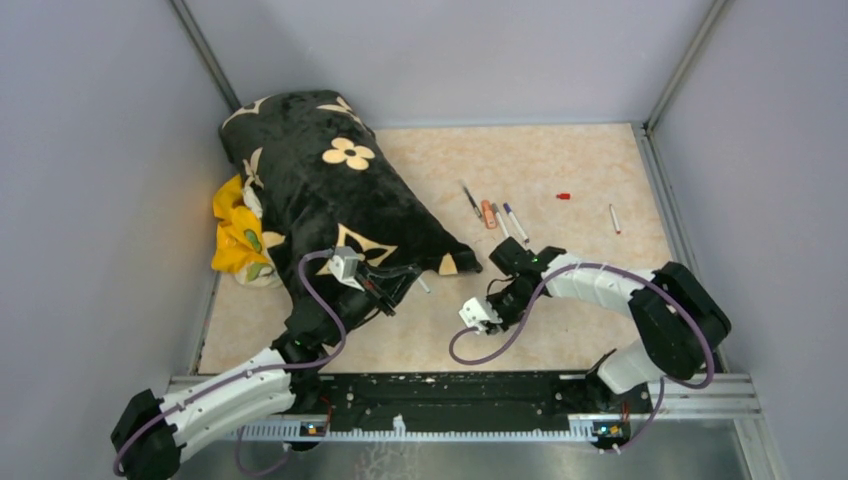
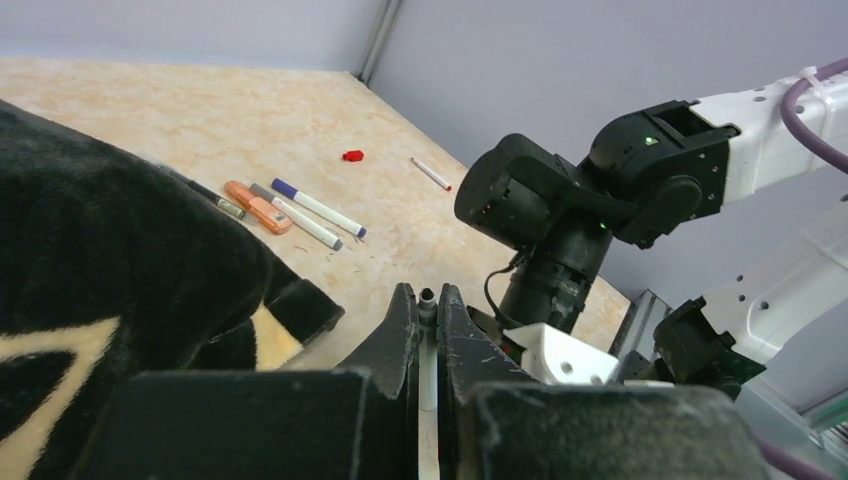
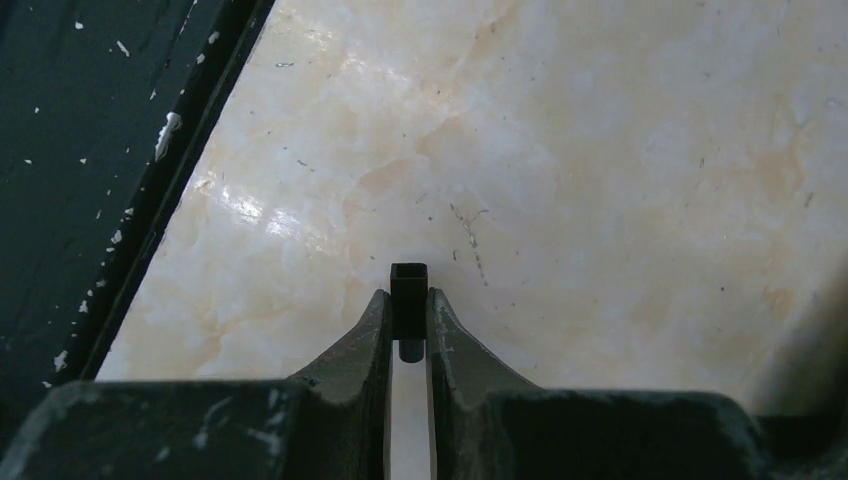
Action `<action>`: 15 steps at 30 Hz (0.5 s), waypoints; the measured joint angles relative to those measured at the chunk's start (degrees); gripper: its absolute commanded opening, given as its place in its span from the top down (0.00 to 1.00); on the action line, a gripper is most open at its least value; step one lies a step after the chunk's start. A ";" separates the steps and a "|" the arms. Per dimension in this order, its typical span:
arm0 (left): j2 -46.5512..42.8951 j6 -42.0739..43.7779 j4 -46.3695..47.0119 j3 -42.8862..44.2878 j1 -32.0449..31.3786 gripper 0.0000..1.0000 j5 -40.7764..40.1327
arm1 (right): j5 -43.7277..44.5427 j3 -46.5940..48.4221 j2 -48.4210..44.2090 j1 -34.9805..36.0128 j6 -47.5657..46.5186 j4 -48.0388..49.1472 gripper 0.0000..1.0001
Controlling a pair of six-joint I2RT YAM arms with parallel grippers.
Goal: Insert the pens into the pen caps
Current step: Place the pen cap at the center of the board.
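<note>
My left gripper (image 2: pixel 427 302) is shut on a white-barrelled pen (image 2: pixel 428 350), whose bare grey tip (image 2: pixel 428 296) sticks out past the fingertips. From above, this gripper (image 1: pixel 403 284) hovers by the cushion's corner, its pen pointing right. A small black pen cap (image 3: pixel 409 288) is pinched in my shut right gripper (image 3: pixel 409 305), open end outward, above the marble-look table. Farther back lie a thin dark pen (image 1: pixel 470 200), an orange marker (image 1: pixel 488 213), a white marker (image 1: pixel 500 220) and a purple-capped marker (image 1: pixel 516 223). A red cap (image 1: pixel 563 196) and another white pen (image 1: pixel 615 218) lie to the right.
A big black cushion with cream flower shapes (image 1: pixel 320 190) covers the table's left side, a yellow cloth (image 1: pixel 238 235) beside it. Grey walls enclose the table. In the left wrist view the right arm's wrist (image 2: pixel 560 215) stands close ahead.
</note>
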 measured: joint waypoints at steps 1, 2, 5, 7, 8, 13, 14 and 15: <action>-0.52 0.09 -0.59 -0.11 0.00 1.00 -0.33 | 1.11 0.37 0.48 1.22 -1.31 -0.39 1.00; -1.01 0.13 -1.07 -0.24 0.00 1.00 -0.72 | 2.10 0.79 0.85 2.29 -2.27 -0.50 1.00; -1.73 0.35 -2.40 -0.66 0.00 1.00 -1.53 | 4.52 2.43 1.88 4.92 -2.75 -0.11 1.00; -1.95 0.52 -3.23 -0.68 0.00 1.00 -1.95 | 5.01 4.24 2.93 5.79 -0.52 0.61 1.00; -2.03 0.55 -3.63 -0.68 0.00 1.00 -2.16 | 4.98 5.31 3.39 6.01 1.53 1.42 0.99; -3.41 0.72 -5.64 -0.68 0.00 1.00 -2.97 | 5.11 6.29 3.34 5.97 16.39 8.31 0.97; -3.91 0.72 -5.97 -0.70 0.00 1.00 -3.15 | 5.49 6.10 3.17 5.62 20.26 9.38 0.97; -4.39 0.70 -6.14 -0.74 0.00 1.00 -3.30 | 5.57 5.55 2.62 4.96 24.39 10.78 0.98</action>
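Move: The right gripper, low over the near part of the board, already holds the black pen cap. The nib of the pen in the left gripper is roughly 21 cm to its left, 4 cm ahead and some 18 cm higher. The blanket corner lies about 13 cm ahead and 9 cm left, the blue marker 22 cm ahead and 2 cm right, both slightly below. From the left hand the pen cap is around 21 cm right, 4 cm back and 18 cm down. Bring the right gripper about 5 cm left towards the middle of the board and the pen, bending forward some 3 cm and up 2 cm after the start. Keep the pen cap pinched; turn the hand a few degrees counter-clockwise, then swing it back clockwise by some 20. Ease the left gripper a centimetre or so left and down, still holding the pen. ##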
